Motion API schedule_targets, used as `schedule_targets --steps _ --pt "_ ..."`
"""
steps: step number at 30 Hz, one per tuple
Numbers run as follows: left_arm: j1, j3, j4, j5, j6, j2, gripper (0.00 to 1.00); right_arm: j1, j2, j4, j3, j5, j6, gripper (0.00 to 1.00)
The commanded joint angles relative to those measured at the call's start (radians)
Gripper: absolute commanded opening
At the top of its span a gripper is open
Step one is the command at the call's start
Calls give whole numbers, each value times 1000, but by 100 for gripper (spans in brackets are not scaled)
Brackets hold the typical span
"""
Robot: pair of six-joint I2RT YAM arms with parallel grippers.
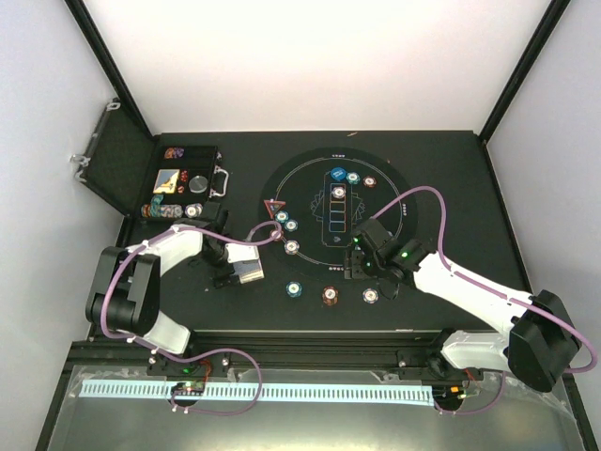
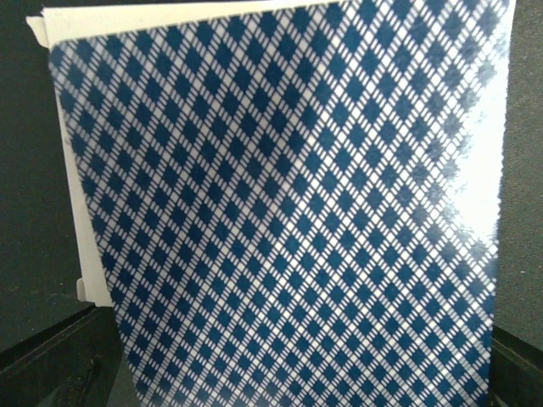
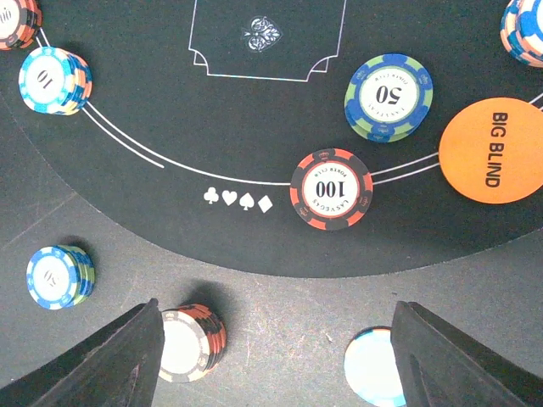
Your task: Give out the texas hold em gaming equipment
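My left gripper (image 1: 232,273) is shut on a small deck of playing cards (image 1: 250,272), just left of the mat. In the left wrist view the blue-and-white diamond card back (image 2: 280,203) fills most of the frame. The dark fingers (image 2: 42,360) show at the bottom corners. My right gripper (image 3: 276,303) hangs open over the table below the mat's near edge, holding nothing. A red-black chip stack (image 3: 191,343) sits by its left finger and a pale blue chip (image 3: 373,365) by its right. On the mat lie a 100 chip (image 3: 331,189), a 50 stack (image 3: 389,97) and the orange Big Blind button (image 3: 492,161).
The round black mat (image 1: 302,188) carries more chip stacks (image 1: 291,247) and a blue button (image 1: 336,174). A teal stack (image 1: 294,288) stands below the mat. The open black case (image 1: 188,183) with chips sits at the far left, its lid (image 1: 117,169) leaning against the wall.
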Motion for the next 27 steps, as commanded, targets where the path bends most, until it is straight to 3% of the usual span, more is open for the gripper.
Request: schedule_targets --steps 1,6,12,23,27 --pt "4 31 -18 7 30 38 99 7 -9 1 24 -11 8 76" --pt "4 45 -22 18 24 43 98 7 -7 11 19 -26 5 75" --pt "5 50 -27 27 24 44 88 7 3 21 20 -47 -2 74" --pt "5 48 -24 23 24 46 61 7 13 36 28 -79 -9 72" --pt "5 50 -22 17 25 30 44 7 16 43 39 -94 -11 72"
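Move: The card deck lies low between the left hand's open fingers, its middle about 5 cm to the hand's right and about 1 cm below. From that hand the blue chip stack stands some 19 cm right and 6 cm back, the nearest dealt chip some 18 cm right and 5 cm forward. The right hand, empty, has the red stack about 9 cm left, 5 cm back and 8 cm below; the white-topped stack is 2 cm right and 6 cm back. The deck lies some 32 cm to its left and 2 cm forward. Closing on the deck from both sides, the left fingers go from wide open to about two thirds and pinch the cards by their long edges, the hand all but staying put and only starting to rise, by about half a centimetre, at the very end. The empty right hand meanwhile drifts slowly left and slightly back, about 1.5 cm, towards the red stack, tilting a few degrees with its fingers still apart. ##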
